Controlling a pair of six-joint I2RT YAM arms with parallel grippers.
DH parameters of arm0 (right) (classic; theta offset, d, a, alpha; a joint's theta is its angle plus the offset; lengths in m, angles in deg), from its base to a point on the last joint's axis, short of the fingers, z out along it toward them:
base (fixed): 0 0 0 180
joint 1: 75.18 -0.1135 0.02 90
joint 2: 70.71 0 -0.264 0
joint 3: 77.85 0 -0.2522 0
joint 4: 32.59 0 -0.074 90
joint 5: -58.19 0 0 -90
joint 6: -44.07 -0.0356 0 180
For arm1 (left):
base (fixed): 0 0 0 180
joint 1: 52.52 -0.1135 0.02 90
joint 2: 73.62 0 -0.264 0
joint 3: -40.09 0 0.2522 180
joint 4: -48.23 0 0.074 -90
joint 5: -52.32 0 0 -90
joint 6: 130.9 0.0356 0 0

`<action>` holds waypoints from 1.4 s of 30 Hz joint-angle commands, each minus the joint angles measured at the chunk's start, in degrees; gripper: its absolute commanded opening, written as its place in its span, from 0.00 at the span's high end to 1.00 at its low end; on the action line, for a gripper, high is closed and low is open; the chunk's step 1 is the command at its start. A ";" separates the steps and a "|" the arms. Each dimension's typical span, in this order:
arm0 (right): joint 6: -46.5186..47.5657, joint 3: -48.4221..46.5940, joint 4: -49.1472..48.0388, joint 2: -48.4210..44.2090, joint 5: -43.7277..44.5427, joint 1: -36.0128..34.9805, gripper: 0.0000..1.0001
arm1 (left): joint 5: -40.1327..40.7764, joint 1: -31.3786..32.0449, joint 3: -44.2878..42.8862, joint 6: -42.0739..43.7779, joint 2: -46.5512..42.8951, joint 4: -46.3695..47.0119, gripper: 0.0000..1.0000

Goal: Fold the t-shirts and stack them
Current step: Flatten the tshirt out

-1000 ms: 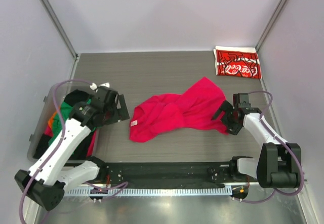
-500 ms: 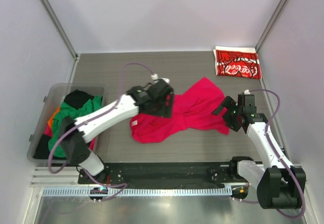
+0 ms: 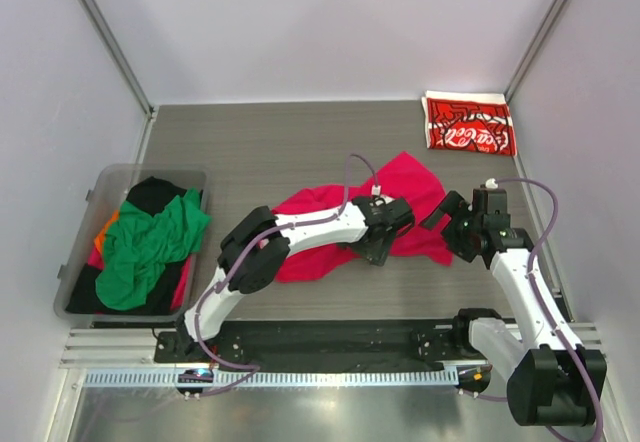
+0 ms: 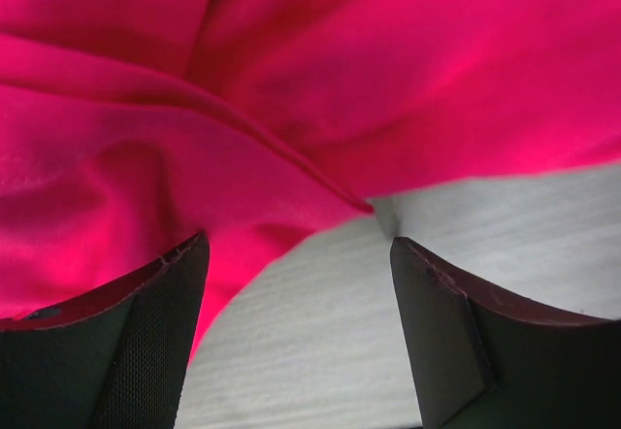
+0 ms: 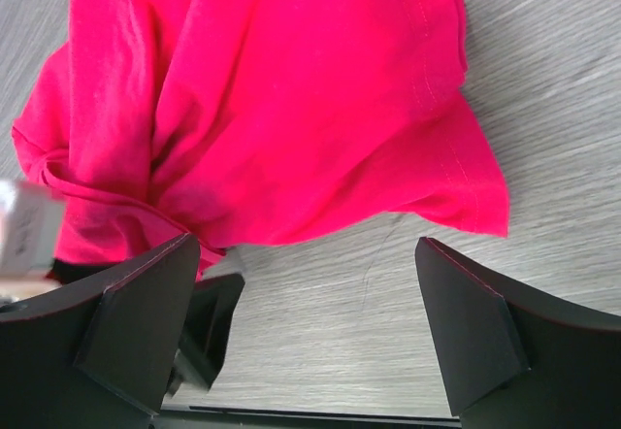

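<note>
The plain crimson-pink t-shirt (image 3: 402, 190) lies crumpled in the middle of the table. My left arm reaches across it, and my left gripper (image 3: 380, 245) is low at the shirt's near edge. In the left wrist view that gripper (image 4: 296, 337) is open, with a pink fold (image 4: 243, 128) just ahead of its fingers and bare table between them. My right gripper (image 3: 447, 230) is open beside the shirt's right corner (image 5: 456, 196); bare table lies between its fingers (image 5: 306, 327). The red Coca-Cola t-shirt (image 3: 468, 125) lies folded at the back right.
A clear plastic bin (image 3: 140, 171) at the left holds a green shirt (image 3: 150, 247) on top of black and orange ones. Grey walls close in the table's sides and back. The arms' base rail (image 3: 320, 337) runs along the near edge.
My left arm swung from beside the bin rightward across the pink shirt to its near right edge, its jaws narrowing a little. My right gripper shifted only slightly.
</note>
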 commanded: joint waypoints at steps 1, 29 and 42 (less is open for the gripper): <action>0.18 -1.26 0.61 -0.68 -0.89 0.24 0.01 | 4.59 0.43 -2.72 -1.05 1.07 -2.33 0.23; 1.06 -3.80 -0.70 3.71 -1.16 0.24 0.01 | 17.69 -0.44 13.44 -6.32 -24.57 -10.32 1.00; 7.29 -27.34 -2.73 30.21 -1.42 -0.55 0.04 | 20.50 -6.41 28.38 -8.34 -51.65 -13.84 1.00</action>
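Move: The near-edge fold of the pink t-shirt lies almost between the left hand's open fingers, about 2 cm ahead, 2 cm to its right and 1 cm lower. At the same height, the shirt's near-right corner is some 14 cm to the right and level, its near-left lobe 18 cm left and 3 cm back. From the right hand, the shirt's far corner is roughly 20 cm ahead, 3 cm left and 9 cm below; the fold is level, 9 cm left, 9 cm below. Easing forward a centimetre or two, low over the table, the left hand shuts its fingers on the near-edge fold, slides left with it, then climbs steeply, ending about 19 cm left and 16 cm up, its fingers tipping outward some 20 degrees as it turns slightly counter-clockwise. Late on, the open right hand sets off forward about 9 cm, rising a little, towards the shirt's far corner. ##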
